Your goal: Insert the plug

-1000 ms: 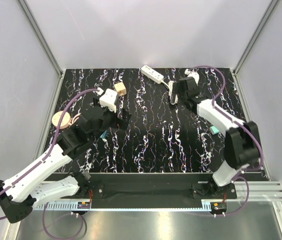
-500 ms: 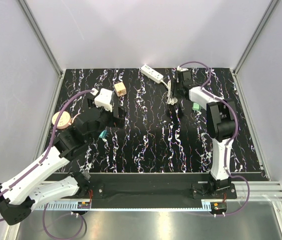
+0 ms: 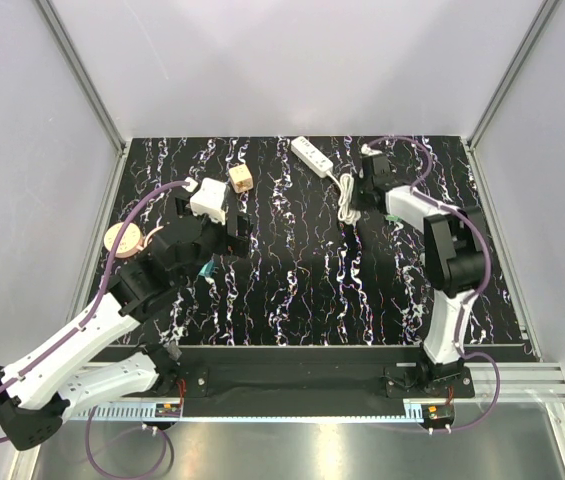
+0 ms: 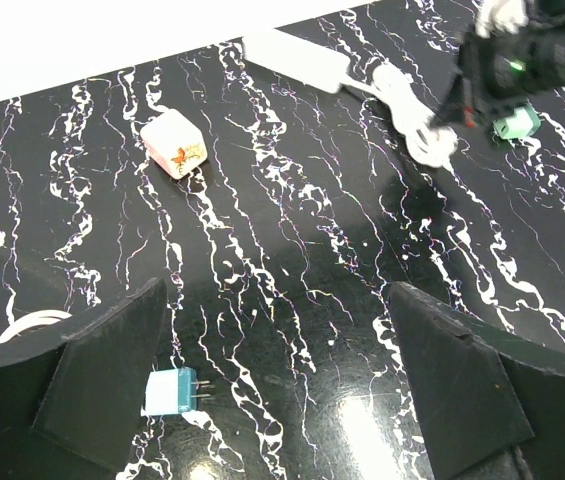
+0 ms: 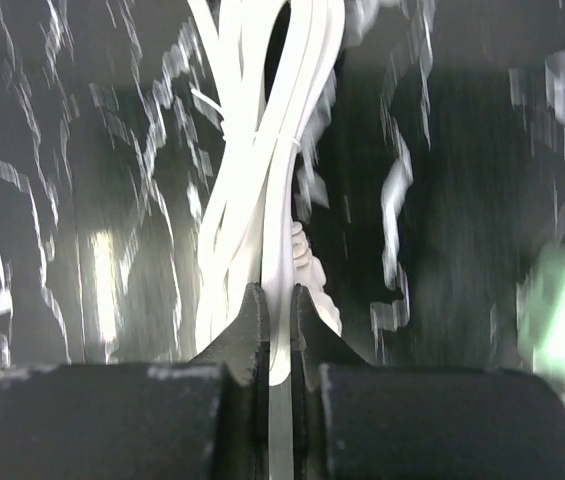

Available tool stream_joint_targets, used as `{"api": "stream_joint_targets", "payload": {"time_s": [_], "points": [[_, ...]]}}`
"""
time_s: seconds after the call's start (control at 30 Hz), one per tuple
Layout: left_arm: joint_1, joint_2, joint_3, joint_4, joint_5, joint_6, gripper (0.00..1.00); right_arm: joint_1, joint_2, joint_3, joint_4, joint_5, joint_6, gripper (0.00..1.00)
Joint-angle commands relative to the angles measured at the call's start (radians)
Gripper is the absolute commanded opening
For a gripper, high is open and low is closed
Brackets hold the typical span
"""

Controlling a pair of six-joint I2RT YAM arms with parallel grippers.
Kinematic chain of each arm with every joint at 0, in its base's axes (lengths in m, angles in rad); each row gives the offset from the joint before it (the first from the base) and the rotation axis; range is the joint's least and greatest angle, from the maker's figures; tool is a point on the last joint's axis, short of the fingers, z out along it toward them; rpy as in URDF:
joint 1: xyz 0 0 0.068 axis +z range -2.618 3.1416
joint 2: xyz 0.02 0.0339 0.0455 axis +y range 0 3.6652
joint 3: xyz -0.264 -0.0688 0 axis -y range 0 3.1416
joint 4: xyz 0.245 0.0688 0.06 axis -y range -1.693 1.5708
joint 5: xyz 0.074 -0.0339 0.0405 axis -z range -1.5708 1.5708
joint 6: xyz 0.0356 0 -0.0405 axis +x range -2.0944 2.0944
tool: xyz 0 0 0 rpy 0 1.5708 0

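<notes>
The plug (image 3: pixel 392 213) is a small light-green body lying on the black marbled table just right of my right gripper (image 3: pixel 355 193); it shows as a green blur (image 5: pixel 562 320) at the right edge of the right wrist view. My right gripper (image 5: pixel 278 300) is shut on the white coiled cord (image 5: pixel 262 180) of the power strip (image 3: pixel 312 153). The cord (image 3: pixel 347 200) trails from the strip toward the table's middle. My left gripper (image 4: pixel 280 300) hangs open over the left half of the table, holding nothing.
A teal block with two prongs (image 4: pixel 170 392) lies by my left gripper's left finger. A tan cube (image 3: pixel 241 177) sits at the back left, and a round orange disc (image 3: pixel 122 238) lies near the left edge. Grey walls enclose the table.
My right gripper has shut on the white cord, and its arm has lowered it toward the table. The power strip has shifted slightly to the right. The left arm has barely moved.
</notes>
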Motion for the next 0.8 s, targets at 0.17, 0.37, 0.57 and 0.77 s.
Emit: {"api": "stream_joint_targets", "payload": {"time_s": [0.17, 0.37, 0.57, 0.77], "points": [[-0.007, -0.016, 0.0, 0.045, -0.034, 0.014, 0.99, 0.007, -0.362, -0.457, -0.105, -0.133, 0.261, 0.0], [-0.01, -0.027, 0.0, 0.047, -0.013, 0.01, 0.99, 0.009, -0.577, -0.657, -0.155, -0.193, 0.33, 0.11], [-0.014, -0.019, 0.0, 0.045, -0.007, 0.007, 0.99, 0.005, -0.767, -0.601, -0.264, -0.094, 0.331, 0.58], [-0.024, -0.022, -0.006, 0.047, -0.039, 0.018, 0.99, -0.126, -0.624, -0.406, -0.277, 0.041, 0.226, 0.61]]}}
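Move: The right hand is already shut on the coiled cable, down at the table. The place the coil is taken to is bare table about 18 cm straight back and some 1 cm to the right. The power strip lies about 14 cm ahead and 11 cm left of that hand, a green plug roughly 3 cm back and 10 cm right. From the raised left hand the same bare spot is some 5 cm ahead, 25 cm right and 25 cm below. Dragging the pinched cable coil quickly back towards the robot, the right hand stays level over the table for some 20 cm while its fingers tip about 15 degrees further down. Near the end of the pull they open to over half and let go of the coil, then the hand rises about 5 cm, swinging right and a little forward, clear of the cable. ##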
